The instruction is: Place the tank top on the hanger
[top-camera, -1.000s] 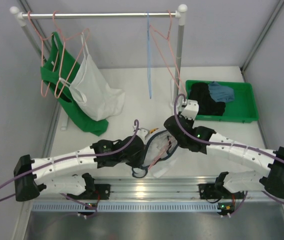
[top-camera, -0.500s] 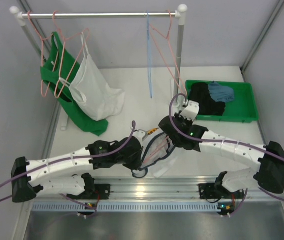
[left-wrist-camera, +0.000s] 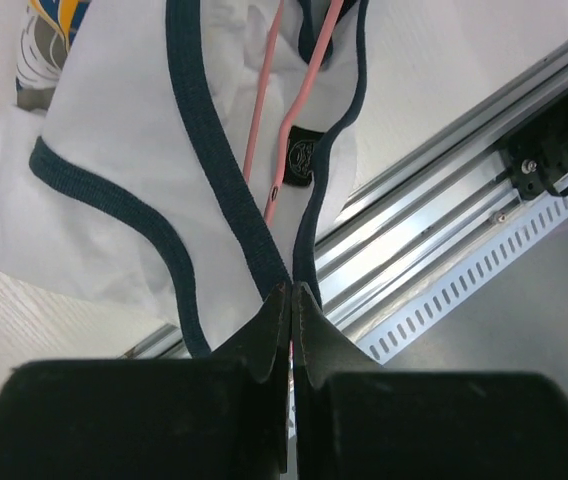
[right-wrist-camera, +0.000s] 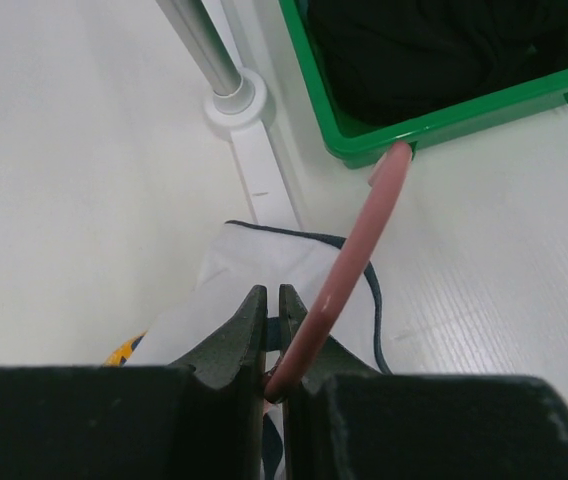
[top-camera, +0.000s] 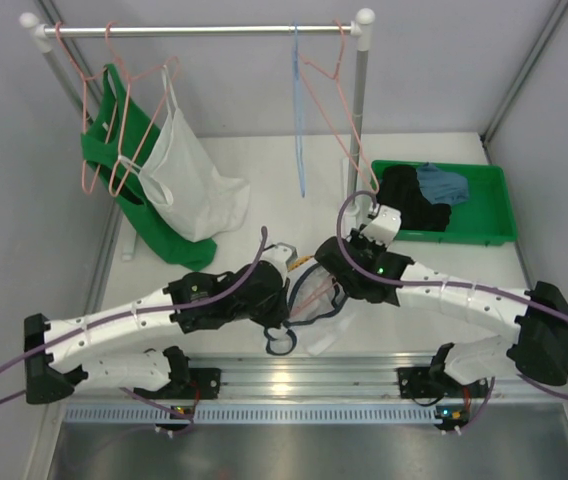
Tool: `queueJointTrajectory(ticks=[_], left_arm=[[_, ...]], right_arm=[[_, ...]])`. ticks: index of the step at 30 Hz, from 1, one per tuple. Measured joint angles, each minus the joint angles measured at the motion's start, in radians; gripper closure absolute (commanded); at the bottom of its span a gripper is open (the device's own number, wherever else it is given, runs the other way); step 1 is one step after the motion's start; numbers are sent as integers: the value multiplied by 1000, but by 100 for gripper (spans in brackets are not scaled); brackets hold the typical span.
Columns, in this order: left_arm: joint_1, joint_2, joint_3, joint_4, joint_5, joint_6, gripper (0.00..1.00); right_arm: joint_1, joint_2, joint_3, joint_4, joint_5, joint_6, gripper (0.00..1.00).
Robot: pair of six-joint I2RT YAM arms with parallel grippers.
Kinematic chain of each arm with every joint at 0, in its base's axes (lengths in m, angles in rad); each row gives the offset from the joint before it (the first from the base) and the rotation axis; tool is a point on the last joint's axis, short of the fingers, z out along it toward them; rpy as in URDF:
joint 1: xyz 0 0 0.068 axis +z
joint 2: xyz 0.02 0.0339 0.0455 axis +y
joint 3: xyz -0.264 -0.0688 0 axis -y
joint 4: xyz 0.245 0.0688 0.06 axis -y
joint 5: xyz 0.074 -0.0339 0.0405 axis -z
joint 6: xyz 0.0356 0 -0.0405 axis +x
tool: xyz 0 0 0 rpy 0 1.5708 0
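The tank top, white with navy trim, hangs bunched between my two grippers near the table's front edge. In the left wrist view its white cloth and navy neckline run down into my left gripper, which is shut on the trim. The pink hanger threads through the neck opening there. My right gripper is shut on the hanger, whose wire rises out of the jaws over the tank top. From above, the left gripper and right gripper sit close together, the hanger between them.
A clothes rack stands at the back, with a green top and a plain white top on pink hangers. A light blue hanger and another pink one hang at its right end. A green tray of dark clothes sits right, by the rack's post.
The left arm has swung up, drawing the tank top's trim along the hanger. The right arm has turned slightly in place, still gripping the hanger.
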Motion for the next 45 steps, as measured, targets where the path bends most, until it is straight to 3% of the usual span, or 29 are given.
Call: queueJointTrajectory(ticks=[14,26,33,34,37,41,45], left_arm=[[5,186,103,87,-101,22,100],[42,211,156,172,-129,23,100],[42,208,179,175,-137,27,99],[43,203,179,170,-137,29,89],[43,167,178,149,-126,52,72],[44,32,146,124,-89,77,64],[44,-95,116,79,-23,95,63]], right_arm=[[119,-23,15,-103,53,126,100],[263,-83,95,-213,114,216,100],[282,-83,126,-285,138,263,100],[282,-83,126,-289,140,265,100],[282,-83,126,-294,143,263,100],[282,-77,126,-288,142,251,100],[280,-60,126,-271,131,224,100]])
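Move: The tank top's navy-trimmed strap is already pinched in the left hand, with the hanger's left arm running under it. The hanger's neck, where the right hand grips it, lies about 16 cm ahead and 16 cm right of the left hand, roughly level. From the right hand, that strap is some 16 cm back and 16 cm left; the shirt's body about 14 cm back, 7 cm left and 12 cm lower; the rack post's foot about 8 cm straight ahead, 15 cm lower. The strap is drawn forward and right along the hanger's arm by the left hand, about 9 cm towards the neck and rising near the end, while the right hand keeps its grip and brings the hanger back and up, slightly left. The left fingers then open over a third of the way and back off left, back and up some 8 cm, letting go. ##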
